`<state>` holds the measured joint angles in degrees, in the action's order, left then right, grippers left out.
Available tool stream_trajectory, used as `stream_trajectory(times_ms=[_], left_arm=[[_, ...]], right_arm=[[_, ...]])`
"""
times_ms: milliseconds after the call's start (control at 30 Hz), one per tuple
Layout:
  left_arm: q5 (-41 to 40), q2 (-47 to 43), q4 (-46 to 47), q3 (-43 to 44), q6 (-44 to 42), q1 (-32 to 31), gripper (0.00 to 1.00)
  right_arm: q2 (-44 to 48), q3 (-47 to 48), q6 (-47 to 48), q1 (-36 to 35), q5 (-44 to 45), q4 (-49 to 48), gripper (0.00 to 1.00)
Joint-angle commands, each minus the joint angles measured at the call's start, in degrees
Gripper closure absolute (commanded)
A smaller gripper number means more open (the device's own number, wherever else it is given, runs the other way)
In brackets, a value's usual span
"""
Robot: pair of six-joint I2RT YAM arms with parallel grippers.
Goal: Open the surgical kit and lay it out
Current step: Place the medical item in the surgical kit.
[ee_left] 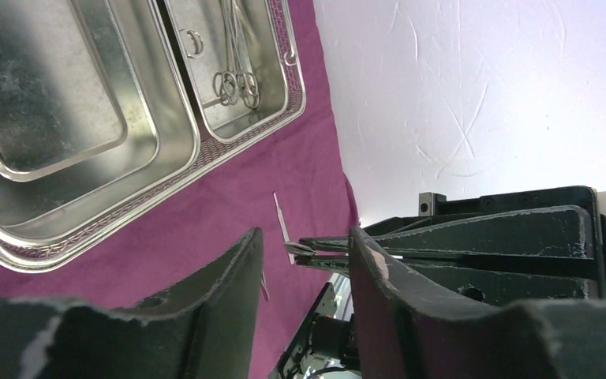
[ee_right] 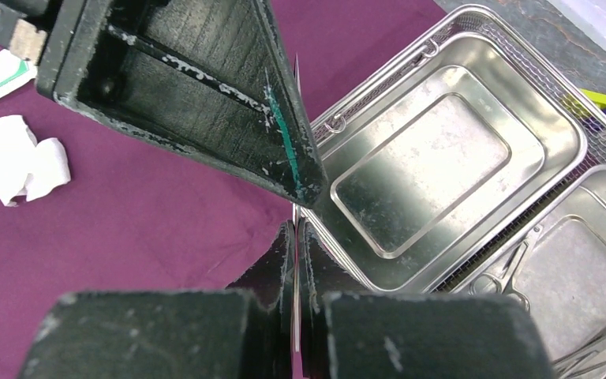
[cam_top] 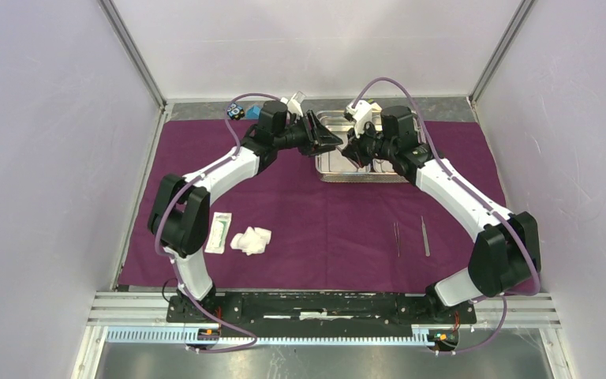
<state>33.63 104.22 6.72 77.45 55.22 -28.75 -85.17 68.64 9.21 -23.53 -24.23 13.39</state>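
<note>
The dark-purple cloth [cam_top: 308, 213] lies spread flat. At its back stands the steel tray [cam_top: 363, 178], with ringed clamps [ee_left: 233, 83] in one compartment. Both grippers meet over the tray's left end. My right gripper [ee_right: 294, 229] is shut on a slim steel instrument [ee_left: 282, 225] that sticks out past its tips. My left gripper [ee_left: 306, 237] is open, one finger on each side of that instrument and of the right gripper's tips, with gaps showing. Gauze wads [cam_top: 251, 241] and a flat white packet [cam_top: 219, 231] lie front left. Two slim steel tools [cam_top: 425, 235] lie front right.
A small blue and black block [cam_top: 237, 110] sits beyond the cloth's back left corner. Lilac walls close in the left, right and back sides. The arm bases stand on a rail [cam_top: 316, 304] at the near edge.
</note>
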Motion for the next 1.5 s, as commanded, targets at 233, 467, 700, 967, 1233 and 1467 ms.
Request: stream_trajectory(times_ms=[233,467,700,967,1233,1467], left_arm=[[1.09,0.05,3.31,-0.02,1.82,-0.27,0.61],[1.8,0.9,3.12,0.69,1.78,-0.52,0.72],[1.88,1.33,2.9,1.12,1.24,-0.64,0.83],[4.19,0.79,2.76,1.65,-3.45,-0.65,0.98],[9.96,-1.25,0.45,2.37,-12.9,-0.64,0.98],[11.46,-2.05,0.23,1.05,-16.64,-0.66,0.98]], right_arm=[[1.4,-0.81,0.52,-1.4,3.58,-1.3,1.0],[1.49,-0.62,0.87,-2.02,4.67,-0.99,1.0],[1.38,-0.45,0.9,-2.49,4.1,-0.82,1.0],[2.32,0.36,2.01,-2.51,0.98,1.19,0.76],[3.87,4.53,4.59,-2.5,-0.11,9.41,0.43],[5.35,1.78,2.95,-2.56,-0.92,9.8,0.43]])
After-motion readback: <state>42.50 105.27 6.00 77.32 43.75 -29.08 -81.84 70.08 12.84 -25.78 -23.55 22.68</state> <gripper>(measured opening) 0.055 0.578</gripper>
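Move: The thin metal medical item is already clamped in my right fingers, its middle about 2 cm to their left and 1 cm ahead. From my half-open left hand it lies about 1 cm to the right and 1 cm below, between the pads. Some 18 cm beneath that left hand, the tray's empty pan is centred about 7 cm ahead and 3 cm right; the scissors lie roughly 6 cm ahead and 11 cm right. I hand the medical item over in mid-air: both my hands sink about 1 cm while my left fingers close and pinch it. Only then do my right fingers open to rather more than half, letting go. Meanwhile both hands draw back some 3 cm towards my bases, the left turning about 10 degrees clockwise with the item and the right rising a little at the end. ##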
